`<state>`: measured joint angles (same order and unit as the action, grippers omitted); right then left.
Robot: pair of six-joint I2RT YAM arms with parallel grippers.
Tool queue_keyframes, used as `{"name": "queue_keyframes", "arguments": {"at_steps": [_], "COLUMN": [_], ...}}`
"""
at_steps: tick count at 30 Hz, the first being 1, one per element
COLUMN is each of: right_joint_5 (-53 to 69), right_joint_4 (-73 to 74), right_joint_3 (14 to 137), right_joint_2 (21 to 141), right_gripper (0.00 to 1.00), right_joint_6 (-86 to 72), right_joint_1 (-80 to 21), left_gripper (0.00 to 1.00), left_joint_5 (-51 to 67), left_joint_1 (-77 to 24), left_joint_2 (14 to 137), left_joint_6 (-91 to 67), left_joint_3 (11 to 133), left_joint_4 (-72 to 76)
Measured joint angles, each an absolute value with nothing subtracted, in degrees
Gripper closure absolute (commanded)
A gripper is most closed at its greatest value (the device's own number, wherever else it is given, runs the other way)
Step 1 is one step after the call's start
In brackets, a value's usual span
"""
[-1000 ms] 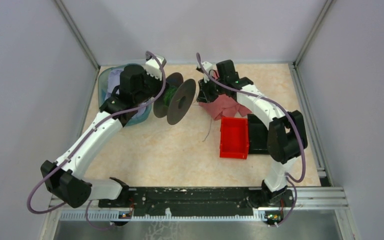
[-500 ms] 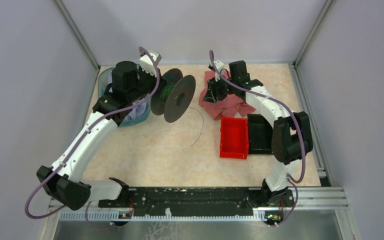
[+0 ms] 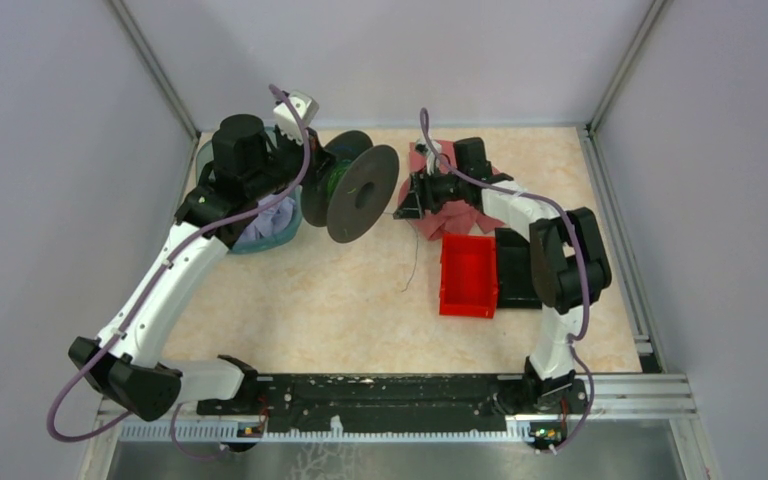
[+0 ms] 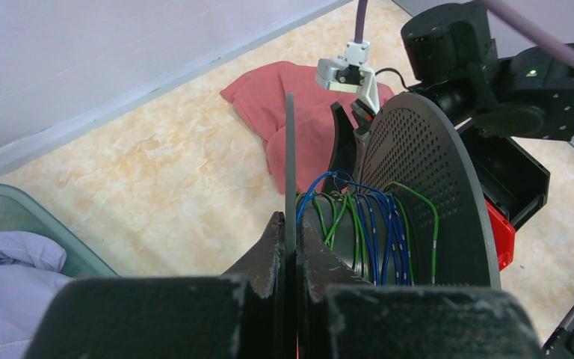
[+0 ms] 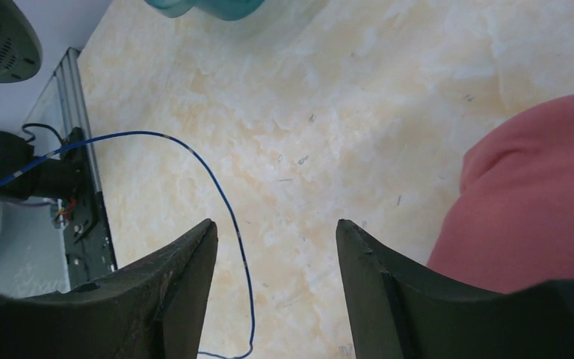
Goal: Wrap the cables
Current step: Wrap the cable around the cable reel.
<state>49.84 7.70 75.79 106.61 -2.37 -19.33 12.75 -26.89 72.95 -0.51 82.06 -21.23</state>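
Observation:
The cable is a very thin wire. Its loose end hangs down onto the table right of the black spool. In the right wrist view it is blue with pale marks and runs down between the fingers. Blue and green turns are wound on the spool's hub. My left gripper is shut on the edge of the spool's near flange and holds the spool off the table; it also shows in the top view. My right gripper is open and empty, just right of the spool, beside the red cloth.
A red cloth lies under the right wrist. A red bin and a black bin stand in front of it. A teal basin with lilac cloth sits at the back left, under the left arm.
The left arm has risen a little and tilted the spool. The right gripper has turned towards the spool. The loose wire end has swung right and hangs straighter.

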Motion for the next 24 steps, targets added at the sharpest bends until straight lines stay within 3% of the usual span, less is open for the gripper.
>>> {"name": "queue_keyframes", "arguments": {"at_steps": [5, 24], "right_joint_5": [53.3, 55.9], "right_joint_4": [6.3, 6.5], "right_joint_3": [73.8, 73.5], "right_joint_2": [108.5, 110.3], "right_gripper": [0.42, 0.89], "right_joint_6": [-4.4, -3.7], "right_joint_1": [-19.7, -22.1], "left_gripper": [1.0, 1.0], "left_joint_5": [12.9, 12.9], "left_joint_1": [-26.9, -26.9], "left_joint_2": [72.9, 73.0], "left_joint_6": [-0.6, -0.6], "left_joint_3": [82.1, 82.1], "left_joint_4": [-21.9, -21.9]}}
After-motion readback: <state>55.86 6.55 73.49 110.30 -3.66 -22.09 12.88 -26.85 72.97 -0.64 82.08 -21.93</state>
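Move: The loose blue cable trailing from the reel hangs close to the right hand's open fingers, about 3 cm back, 3 cm left and 3 cm lower. The cable reel is held higher, some 7 cm back, 10 cm left and 16 cm above that hand; the red cloth lies about 3 cm ahead, 9 cm right and 13 cm below. From the left hand, the cable is roughly 12 cm right, 25 cm below and about level fore and aft. The hanging blue cable is what the right hand goes after: it eases back and down onto it, about 5 cm in all with a little drift left, wrist turning some 10 degrees. On the way its wide-open fingers start narrowing around the cable, and keep closing to a small gap once the hand has stopped. The left hand holds the reel still by its flange. ##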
